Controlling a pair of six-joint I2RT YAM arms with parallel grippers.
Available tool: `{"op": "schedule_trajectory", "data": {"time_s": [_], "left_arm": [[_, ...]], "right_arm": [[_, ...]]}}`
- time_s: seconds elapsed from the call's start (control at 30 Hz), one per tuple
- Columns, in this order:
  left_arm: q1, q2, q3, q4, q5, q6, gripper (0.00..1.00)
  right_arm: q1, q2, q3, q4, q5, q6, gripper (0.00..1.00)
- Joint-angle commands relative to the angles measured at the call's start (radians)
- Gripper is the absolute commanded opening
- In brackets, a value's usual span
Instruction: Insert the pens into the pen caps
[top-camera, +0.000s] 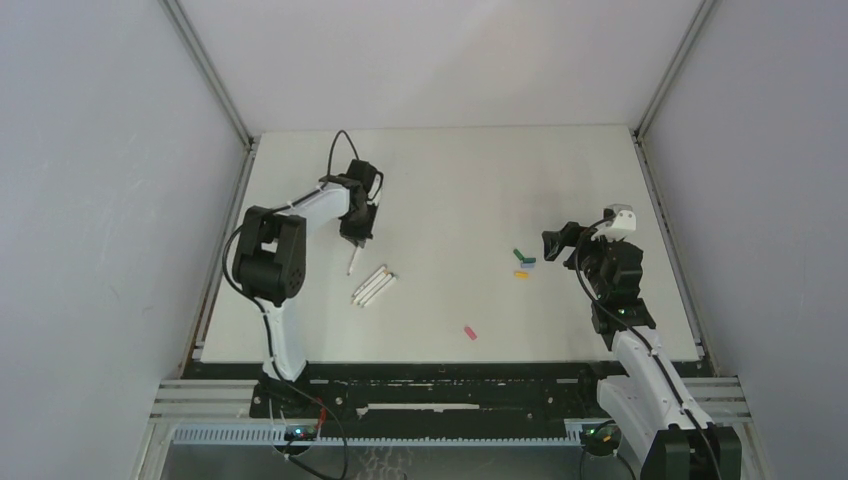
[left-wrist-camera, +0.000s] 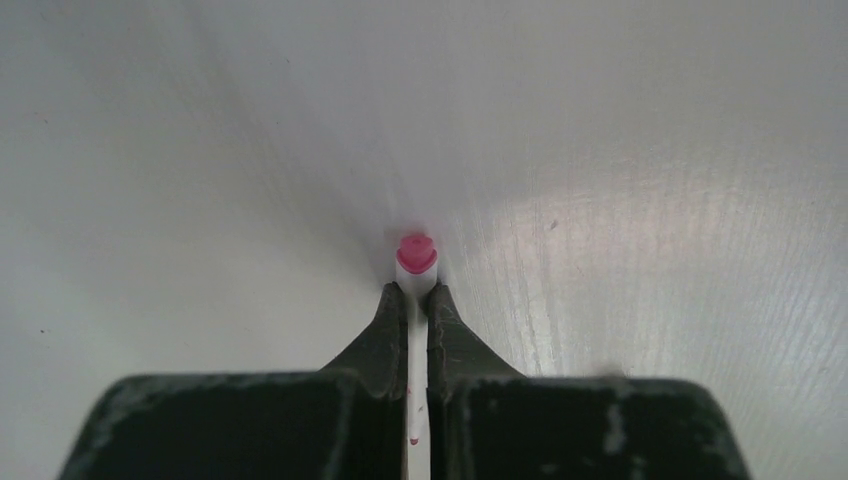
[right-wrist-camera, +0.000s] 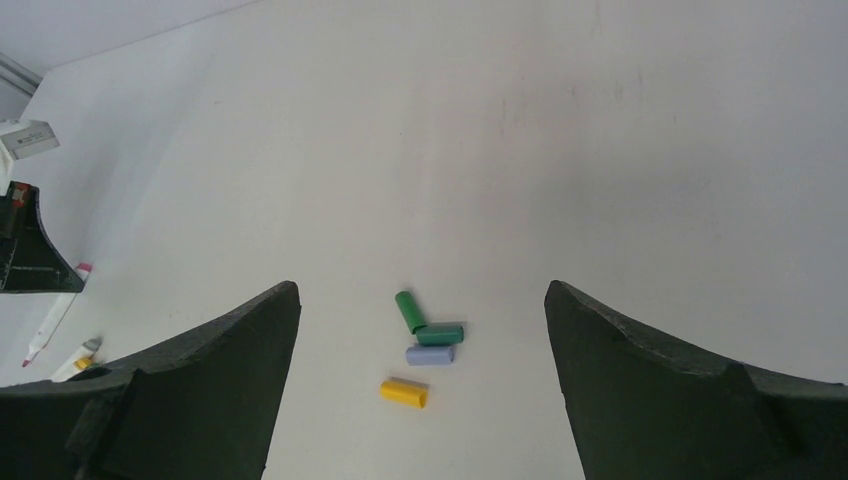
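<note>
My left gripper (left-wrist-camera: 416, 300) is shut on a white pen (left-wrist-camera: 416, 278) whose pink end (left-wrist-camera: 416, 250) sticks out past the fingertips. From above, that pen (top-camera: 352, 262) lies slanted on the table between the left gripper's fingers. More pens (top-camera: 373, 287) lie side by side just to its right. My right gripper (right-wrist-camera: 420, 289) stands open above a cluster of pen caps: green (right-wrist-camera: 408, 310), darker green (right-wrist-camera: 440, 334), blue (right-wrist-camera: 430, 354) and yellow (right-wrist-camera: 403, 392). A pink cap (top-camera: 468, 331) lies apart, toward the near edge.
The white table (top-camera: 460, 190) is bounded by grey walls at the back and on both sides. The cap cluster (top-camera: 522, 263) sits just left of the right gripper (top-camera: 556, 243). In the right wrist view the left gripper's finger (right-wrist-camera: 25, 255) shows at the far left.
</note>
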Motion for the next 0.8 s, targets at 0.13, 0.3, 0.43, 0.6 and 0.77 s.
{"op": "schedule_trajectory", "data": {"time_s": [0.13,0.3,0.43,0.6,0.77], "left_arm": [[-0.009,-0.287,-0.254,0.206,0.084,-0.27,0.0],[-0.014,-0.569,-0.431,0.369,0.087,-0.398,0.0],[-0.016,-0.76,-0.533,0.452,0.039,-0.447,0.0],[-0.048,-0.913,-0.615,0.555,0.091,-0.542,0.0],[-0.118,-0.999,-0.67,0.668,0.137,-0.684,0.0]], "right_arm": [[-0.007,-0.005,0.003,0.064,-0.028,0.009,0.91],[0.001,0.037,0.011,0.104,-0.109,0.014,0.91],[0.047,0.098,0.047,0.122,-0.157,0.007,0.9],[0.229,0.167,0.203,-0.028,-0.136,-0.051,0.9],[0.391,0.219,0.329,-0.057,-0.204,0.106,0.92]]}}
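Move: The pen is already pinched near its pink end in the left fingers, almost at table height. The open right gripper it goes to is roughly 46 cm right, 8 cm back and 14 cm higher. The bundle of pens lies some 10 cm back and 3 cm right of the left hand. From the right hand the pinched pen's middle is about 47 cm left, 4 cm ahead, 15 cm below; the cap cluster is 8 cm left, 3 cm ahead, 15 cm below. Keeping its pinch on the pen, the left hand first draws back about 4 cm close to the table, then lifts to some 18 cm, easing back and right as the fingers swing from straight down towards forward and right. The right hand waits, then sweeps left about 12 cm towards it with a late small rise, jaws staying wide open, turning some 25 degrees counter-clockwise. ##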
